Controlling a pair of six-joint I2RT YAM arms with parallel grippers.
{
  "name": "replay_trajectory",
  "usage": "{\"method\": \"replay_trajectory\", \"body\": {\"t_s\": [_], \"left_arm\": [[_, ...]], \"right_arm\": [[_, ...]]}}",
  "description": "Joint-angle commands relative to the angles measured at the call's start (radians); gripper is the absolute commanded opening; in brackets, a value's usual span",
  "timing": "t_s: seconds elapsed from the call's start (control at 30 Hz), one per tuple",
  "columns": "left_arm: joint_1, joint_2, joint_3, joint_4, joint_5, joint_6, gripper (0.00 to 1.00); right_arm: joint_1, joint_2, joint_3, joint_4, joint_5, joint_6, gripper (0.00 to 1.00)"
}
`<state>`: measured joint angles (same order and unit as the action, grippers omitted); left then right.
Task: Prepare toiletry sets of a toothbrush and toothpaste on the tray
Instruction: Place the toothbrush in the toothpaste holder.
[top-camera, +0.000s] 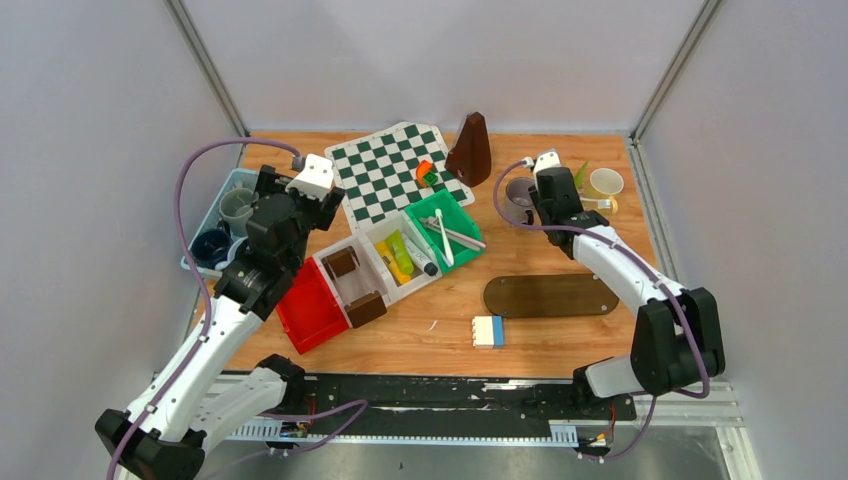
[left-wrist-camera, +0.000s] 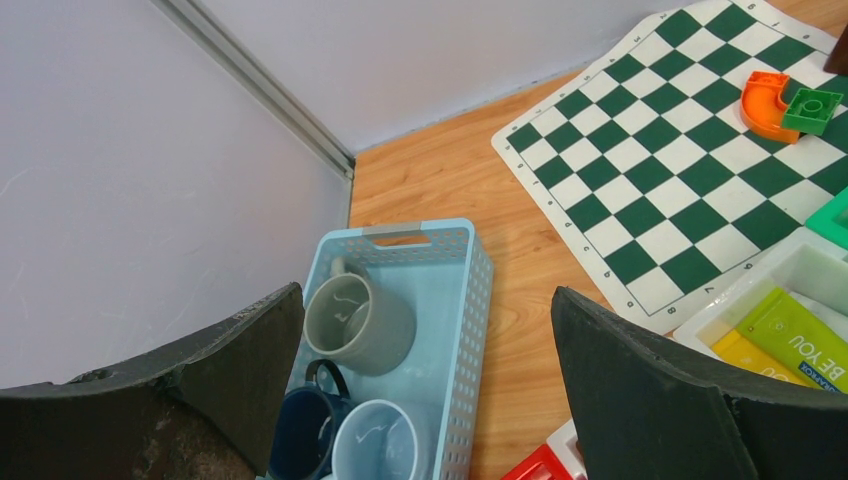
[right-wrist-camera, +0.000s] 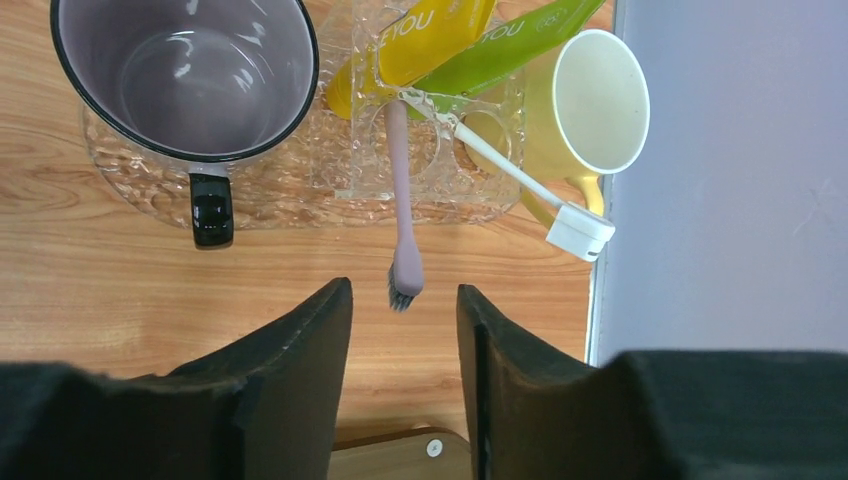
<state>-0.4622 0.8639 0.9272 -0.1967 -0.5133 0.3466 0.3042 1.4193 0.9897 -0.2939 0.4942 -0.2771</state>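
A clear glass tray (right-wrist-camera: 130, 185) lies at the back right. On it stand a grey mug (right-wrist-camera: 180, 70), empty, and a pale yellow mug (right-wrist-camera: 590, 100). Between the mugs lean a yellow tube (right-wrist-camera: 430, 30), a green tube (right-wrist-camera: 520, 40), a pinkish toothbrush (right-wrist-camera: 403, 200) and a white toothbrush (right-wrist-camera: 520, 180). My right gripper (right-wrist-camera: 403, 300) is open, with the pinkish brush's bristle head just beyond its tips and touching neither finger. My left gripper (left-wrist-camera: 428, 292) hangs wide open and empty above a light blue basket (left-wrist-camera: 480, 300). The basket holds a grey-green mug (left-wrist-camera: 360, 325), a dark blue mug (left-wrist-camera: 305, 435) and a light blue mug (left-wrist-camera: 380, 445).
A row of bins sits mid-table: a green bin (top-camera: 445, 232) with toothbrushes, a white bin (top-camera: 405, 255) with tubes, a red bin (top-camera: 310, 310). Behind lie a chessboard (top-camera: 385, 170) and a brown pyramid (top-camera: 470, 150). A dark oval board (top-camera: 550, 295) and a blue-white block (top-camera: 489, 330) lie nearer.
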Motion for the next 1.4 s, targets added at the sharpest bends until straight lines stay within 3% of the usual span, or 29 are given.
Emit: {"method": "replay_trajectory", "body": {"t_s": [0.0,0.3,0.43,0.63,0.8,1.03,1.2,1.37], "left_arm": [[0.007,-0.013,-0.003,0.041,0.006,0.011,1.0],[0.007,-0.012,-0.003,0.041,0.007,0.011,1.0],[0.008,-0.011,-0.002,0.039,0.009,0.008,1.0],[0.008,-0.006,-0.001,0.042,0.005,-0.005,1.0],[0.011,0.014,0.002,0.052,-0.012,-0.038,1.0],[0.016,0.054,0.037,0.003,-0.018,-0.139,1.0],[0.016,0.152,0.181,-0.238,-0.061,-0.313,1.0],[0.026,0.195,0.203,-0.383,-0.092,-0.503,1.0]], "right_arm": [[-0.006,-0.041,0.025,0.025,-0.014,0.033,0.48],[-0.009,-0.118,0.081,-0.025,-0.037,0.107,0.67],[-0.009,-0.18,0.123,-0.066,-0.014,0.206,0.84],[-0.009,-0.303,0.16,-0.141,-0.062,0.366,0.99],[-0.009,-0.429,0.161,-0.23,-0.09,0.499,1.0],[-0.01,-0.571,0.107,-0.279,-0.242,0.59,1.0],[-0.009,-0.642,0.058,-0.28,-0.348,0.625,1.0],[-0.01,-0.665,0.014,-0.281,-0.389,0.65,1.0]]}}
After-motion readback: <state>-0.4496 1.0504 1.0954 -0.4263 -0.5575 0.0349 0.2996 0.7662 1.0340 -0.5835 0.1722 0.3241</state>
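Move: The right hand's part-open fingertips are around the head of the mauve toothbrush, whose middle is about 3 cm ahead, 2 cm right and 4 cm lower, leaning in the toothpaste holder. The grey mug stands some 5 cm ahead and 6 cm left, the white toothbrush about level and 7 cm right, and the yellow mug level and 15 cm right, each mug about 8 cm lower. From the left hand the mauve toothbrush lies about 26 cm ahead, 48 cm right and 21 cm lower. The right hand spreads its already part-open fingers to full width around the mauve toothbrush's head and climbs some 16 cm clear of it and the holder, then carries on back about 11 cm and a little to the left, levelling off with a slight dip at the end. On the way its wrist rolls strongly, left side up by about 45 degrees, and the fingers lift from their steep downward slant, while late on the idle left hand sinks some 3 cm and starts tipping down. ##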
